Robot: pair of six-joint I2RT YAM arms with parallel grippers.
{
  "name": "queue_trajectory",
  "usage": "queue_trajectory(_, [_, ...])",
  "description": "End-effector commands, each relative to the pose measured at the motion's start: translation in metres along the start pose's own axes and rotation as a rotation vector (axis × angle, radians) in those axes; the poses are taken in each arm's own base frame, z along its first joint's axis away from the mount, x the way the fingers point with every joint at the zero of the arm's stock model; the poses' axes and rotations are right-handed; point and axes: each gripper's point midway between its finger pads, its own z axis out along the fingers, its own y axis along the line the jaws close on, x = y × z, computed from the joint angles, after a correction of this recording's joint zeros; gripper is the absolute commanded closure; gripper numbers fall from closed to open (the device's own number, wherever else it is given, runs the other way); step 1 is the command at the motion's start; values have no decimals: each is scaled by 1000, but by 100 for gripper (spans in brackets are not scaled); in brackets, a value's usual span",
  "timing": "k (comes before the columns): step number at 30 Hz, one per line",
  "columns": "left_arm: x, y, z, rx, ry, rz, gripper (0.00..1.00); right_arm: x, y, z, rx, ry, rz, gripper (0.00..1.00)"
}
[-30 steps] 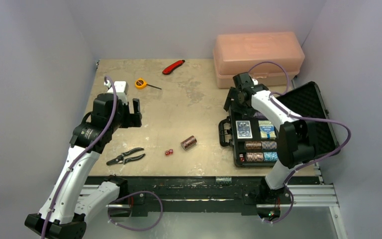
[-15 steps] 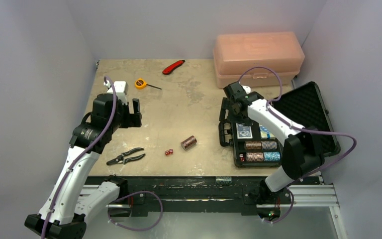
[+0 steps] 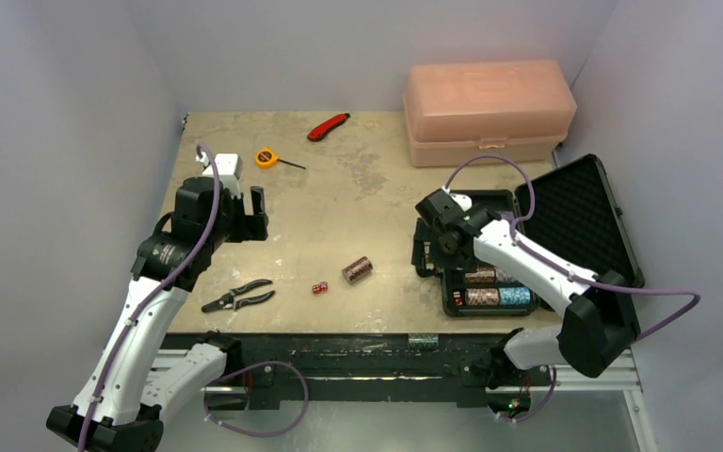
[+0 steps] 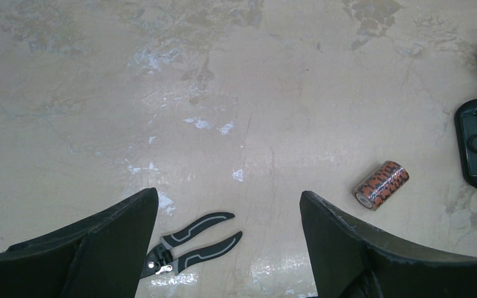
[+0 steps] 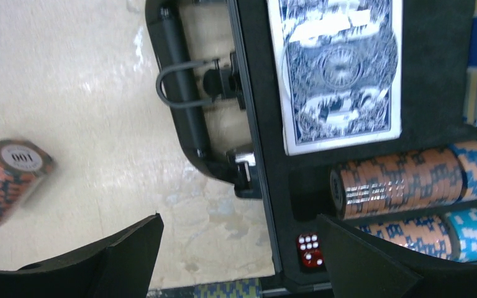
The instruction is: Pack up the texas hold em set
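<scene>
The black case lies open at the right, its lid tilted back. Its foam base holds a blue card deck, chip rolls and a red die. One orange-and-black chip roll and two red dice lie loose on the table. My right gripper hangs open and empty above the case's left edge, near the handle. My left gripper is open and empty, raised over the table's left part.
Black pliers lie near the front left edge. A translucent pink box stands at the back right. A red utility knife and a yellow tape measure lie at the back. Grey walls close in the sides.
My right arm has swung from the back of the case forward and left, to its handle side, and its jaws have widened a little. The left arm has not moved.
</scene>
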Motion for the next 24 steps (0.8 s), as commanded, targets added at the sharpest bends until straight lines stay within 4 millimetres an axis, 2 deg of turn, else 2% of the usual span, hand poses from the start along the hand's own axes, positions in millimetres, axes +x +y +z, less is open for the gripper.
queue_trajectory(1, [-8, -1, -3, 4, -37, -4, 16, 31, 0, -11, -15, 59, 34, 1])
queue_trajectory(4, [-8, -1, -3, 3, -37, -4, 16, 54, -4, -10, 10, 114, 24, 1])
queue_trajectory(9, [-8, 0, -3, -1, -38, -3, 16, 85, 2, -14, -7, 166, -8, 1])
queue_trajectory(24, [-8, 1, -3, -7, -41, -3, 16, 148, 17, -14, -41, 255, -52, 1])
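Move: The green chip roll lies in the gap off the table's near edge, about 15 cm back of the right hand, 5 cm to its left and 10 cm below. The red dice in the case sit some 5 cm back and 3 cm right of that hand, the case handle about 6 cm ahead and 5 cm left, the brown chip roll 20 cm left and about level with it. From the left hand, the green roll is roughly 39 cm right and 17 cm back, 25 cm lower. Towards the green chip roll at the table's near edge the right hand draws back some 12 cm from beside the case, drifting about 4 cm left and sinking about 4 cm, while its wrist tips the fingers nearly 15 degrees further down. The fingers stay wide open, ending just above the roll and not yet touching it. ##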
